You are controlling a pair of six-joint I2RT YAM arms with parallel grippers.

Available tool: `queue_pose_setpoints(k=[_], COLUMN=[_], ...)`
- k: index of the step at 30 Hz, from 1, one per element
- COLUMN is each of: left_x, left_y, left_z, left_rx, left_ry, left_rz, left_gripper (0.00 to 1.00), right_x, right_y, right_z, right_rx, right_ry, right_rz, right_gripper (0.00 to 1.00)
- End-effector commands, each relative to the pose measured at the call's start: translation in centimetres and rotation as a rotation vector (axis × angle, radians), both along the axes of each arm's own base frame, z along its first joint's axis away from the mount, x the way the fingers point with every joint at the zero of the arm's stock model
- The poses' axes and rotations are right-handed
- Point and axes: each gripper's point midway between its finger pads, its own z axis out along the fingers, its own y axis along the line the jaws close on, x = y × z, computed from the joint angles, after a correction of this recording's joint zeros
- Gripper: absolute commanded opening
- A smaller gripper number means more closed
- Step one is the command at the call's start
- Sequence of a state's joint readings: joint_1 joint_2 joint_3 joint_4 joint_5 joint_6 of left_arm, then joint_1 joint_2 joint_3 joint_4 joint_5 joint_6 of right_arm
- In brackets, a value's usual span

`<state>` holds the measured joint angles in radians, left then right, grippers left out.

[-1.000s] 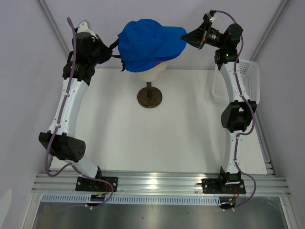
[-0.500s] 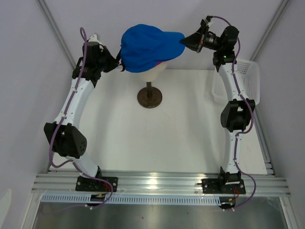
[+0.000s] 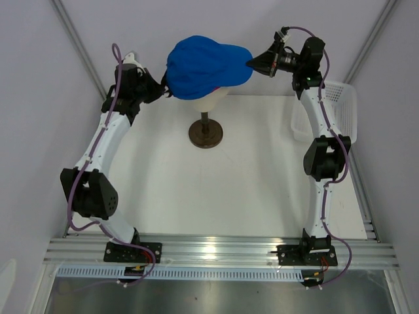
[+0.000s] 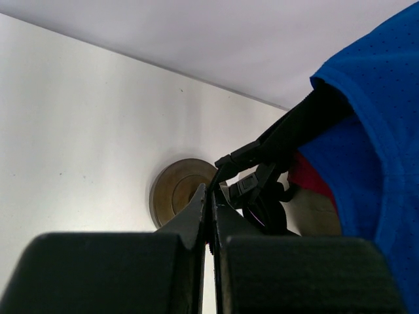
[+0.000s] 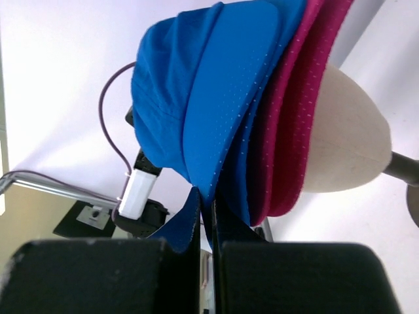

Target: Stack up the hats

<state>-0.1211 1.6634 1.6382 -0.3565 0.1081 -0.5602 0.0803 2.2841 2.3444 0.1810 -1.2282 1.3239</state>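
Note:
The blue hat sits over the pink hat on the cream mannequin head; only a pink sliver shows from above. In the right wrist view the blue hat lies right against the pink hat on the head. My left gripper is shut on the black back strap of the blue hat, its tips pressed together. My right gripper is shut on the edge of the blue brim, fabric pinched between its tips.
The head stands on a thin post with a round dark base, also seen in the left wrist view. A white mesh basket stands at the right edge, beside the right arm. Walls close in on both sides.
Both grippers have moved down with the blue hat held between them. The hat has settled lower over the pink one.

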Motion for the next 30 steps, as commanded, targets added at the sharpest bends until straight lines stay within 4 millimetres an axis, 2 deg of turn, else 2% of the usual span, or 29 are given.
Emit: queue_pose_setpoints(k=[1, 5, 9, 11, 12, 17, 20, 22, 23, 25, 27, 28, 30], left_x=[-2.0, -2.2, -2.8, -2.8, -3.2, -2.8, -2.6, -2.6, -2.5, -2.6, -2.7, -2.8, -3.1], left_y=[3.5, 3.5, 3.8, 3.7, 3.8, 3.7, 3.2, 2.5, 3.0, 2.7, 2.4, 2.4, 2.5], left_z=[-5.9, -5.9, -6.6, -6.3, -7.7, -9.2, -8.6, -7.6, -7.1, -6.2, -6.1, -6.0, -6.3], left_rx=[0.082, 0.086, 0.097, 0.088, 0.089, 0.092, 0.098, 0.107, 0.126, 0.131, 0.13, 0.129, 0.134], left_ry=[0.186, 0.163, 0.168, 0.145, 0.168, 0.191, 0.175, 0.145, 0.128, 0.104, 0.102, 0.101, 0.105], left_rz=[0.097, 0.093, 0.104, 0.108, 0.112, 0.107, 0.094, 0.076, 0.109, 0.105, 0.103, 0.103, 0.112], left_gripper=[0.01, 0.01, 0.01, 0.01, 0.01, 0.01, 0.01, 0.01, 0.01, 0.01, 0.01, 0.01, 0.01], right_x=[0.9, 1.8, 2.1, 2.3, 2.4, 2.2, 2.3, 2.6, 2.8, 3.1, 3.1, 2.9, 3.0], right_y=[-2.4, -3.2, -3.2, -3.2, -3.3, -3.1, -3.3, -3.5, -3.5, -3.5, -3.5, -3.0, -2.4], right_z=[-3.5, -4.4, -3.0, -2.2, -1.6, -0.2, 0.5, 1.2, 1.5, 2.1, 2.3, 2.3, 1.2], right_rx=[-0.094, -0.089, -0.055, -0.036, -0.026, 0.003, 0.003, 0.002, -0.004, -0.003, 0.0, -0.001, -0.015], right_ry=[0.031, 0.053, 0.013, 0.019, -0.006, -0.027, -0.065, -0.082, -0.103, -0.114, -0.119, -0.12, -0.111], right_rz=[-0.059, -0.077, -0.082, -0.103, -0.112, -0.108, -0.133, -0.165, -0.177, -0.201, -0.213, -0.208, -0.202], right_gripper=[0.0, 0.0, 0.0, 0.0, 0.0, 0.0, 0.0, 0.03, 0.07, 0.07, 0.11, 0.14, 0.28])
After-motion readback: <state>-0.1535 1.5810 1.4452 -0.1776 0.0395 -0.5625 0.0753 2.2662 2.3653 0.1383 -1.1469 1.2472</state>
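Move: The upper blue hat's middle, on the stack over the mannequin head, lies about 13 cm left of the right hand, 1 cm ahead and 2 cm lower; the red hats are centred some 4 cm below that middle, the head about 8 cm below it. From the left hand, that blue hat's middle is roughly 14 cm to the right, 2 cm ahead and 7 cm up. The right hand dips slightly, then rises about 2 cm, opening at the brim; the left keeps pinching the strap. ##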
